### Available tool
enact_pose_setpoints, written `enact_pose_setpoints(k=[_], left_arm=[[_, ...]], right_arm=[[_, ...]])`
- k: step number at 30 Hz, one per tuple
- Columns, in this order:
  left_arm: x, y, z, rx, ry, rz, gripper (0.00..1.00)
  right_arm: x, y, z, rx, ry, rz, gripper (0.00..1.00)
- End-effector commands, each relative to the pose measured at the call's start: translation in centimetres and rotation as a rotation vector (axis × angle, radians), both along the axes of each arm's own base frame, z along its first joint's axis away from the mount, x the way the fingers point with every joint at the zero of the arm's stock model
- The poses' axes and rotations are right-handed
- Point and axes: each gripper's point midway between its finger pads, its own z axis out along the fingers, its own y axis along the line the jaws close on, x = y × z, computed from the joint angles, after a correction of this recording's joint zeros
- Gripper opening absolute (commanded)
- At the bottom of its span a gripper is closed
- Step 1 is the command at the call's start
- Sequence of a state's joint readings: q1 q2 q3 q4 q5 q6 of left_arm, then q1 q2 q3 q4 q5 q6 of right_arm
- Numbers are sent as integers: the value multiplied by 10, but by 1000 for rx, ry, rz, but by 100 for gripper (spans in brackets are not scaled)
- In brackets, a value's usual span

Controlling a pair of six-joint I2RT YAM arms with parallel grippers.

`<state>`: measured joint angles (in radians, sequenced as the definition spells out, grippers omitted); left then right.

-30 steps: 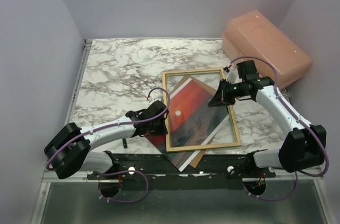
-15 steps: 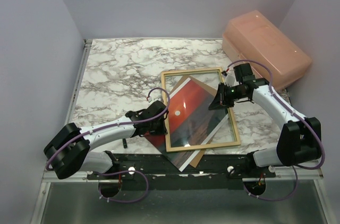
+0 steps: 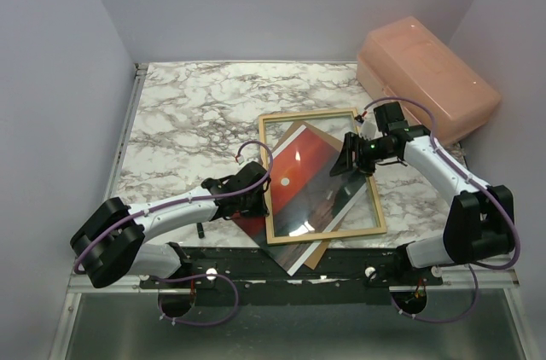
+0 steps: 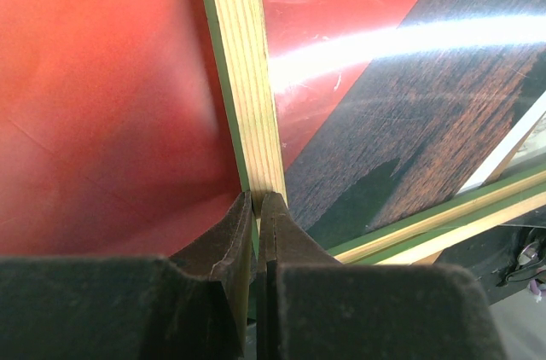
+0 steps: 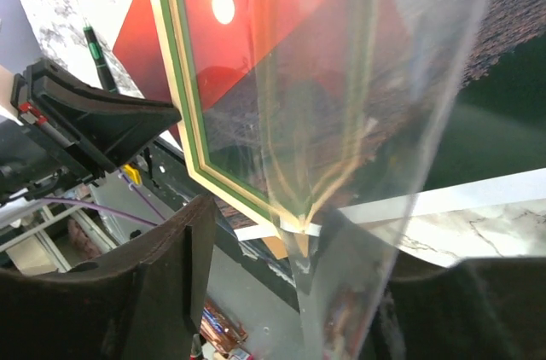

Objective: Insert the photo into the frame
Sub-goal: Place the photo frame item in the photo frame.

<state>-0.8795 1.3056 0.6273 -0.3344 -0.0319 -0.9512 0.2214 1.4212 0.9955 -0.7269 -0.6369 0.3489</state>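
The frame (image 3: 267,164) lies pale-wood side up in the middle of the table, over the tilted red-orange photo (image 3: 300,171). My left gripper (image 3: 258,192) is shut on the frame's left rail (image 4: 247,78), with the red print (image 4: 111,104) beside it. Over the frame's right rail, my right gripper (image 3: 345,159) stands open. A clear sheet (image 5: 367,164) stands on edge between its spread fingers (image 5: 162,266). The frame's green-edged corner (image 5: 175,78) and the photo's white sun (image 5: 223,6) show beyond it.
A brown backing board (image 3: 317,255) pokes out under the photo at the table's front edge. A pink plastic box (image 3: 426,74) sits at the back right. Marble tabletop (image 3: 196,113) lies to the left. A green-tipped pen (image 5: 96,57) lies near the left arm.
My right gripper has opened from shut and shifted slightly left. The clear sheet stays between its fingers. The left gripper and the frame have not moved.
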Motion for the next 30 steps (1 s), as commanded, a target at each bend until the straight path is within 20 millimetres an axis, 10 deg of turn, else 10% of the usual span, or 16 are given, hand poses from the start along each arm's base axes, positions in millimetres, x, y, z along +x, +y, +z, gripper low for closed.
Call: enact_pose_setpoints(k=[1,12,30], left_arm=[[-33,52,-48,245,117,-15,1],[-33,52,-49,245,118,-14,1],[-34,52,-50,245,120,-14,0]], right_arm=[[-3,3,-6,-4,31,3,57],[5,-15,-27,-131,12,-61,90],[13,-42,-59,-295,6,-169,100]])
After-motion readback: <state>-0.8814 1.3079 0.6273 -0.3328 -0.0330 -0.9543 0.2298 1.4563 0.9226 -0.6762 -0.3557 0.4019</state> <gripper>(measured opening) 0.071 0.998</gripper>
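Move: The right hand is over the frame, its half-open fingers still around the clear sheet's raised right edge; the frame's right bar lies about 8 cm to its right, 2 cm ahead and some 9 cm below. From this hand, the frame's near bar is about 14 cm back and 5 cm left, and the photo's middle about 12 cm left and 4 cm back. From the left hand, its fingertips on the left bar, the right bar is some 28 cm right and 11 cm ahead. Already half open around the clear sheet's edge, the right hand spreads its fingers to full width and lets the sheet go, then sinks about 5 cm and shifts some 3.5 cm right towards the frame's right bar, gathering pace as it goes, while the wrist rolls about 15 degrees so that its left side drops and turns slightly clockwise. The left hand stays put, its shut fingertips still on the frame's left bar, while the open right fingers end low over the sheet, with no touch to be seen. ##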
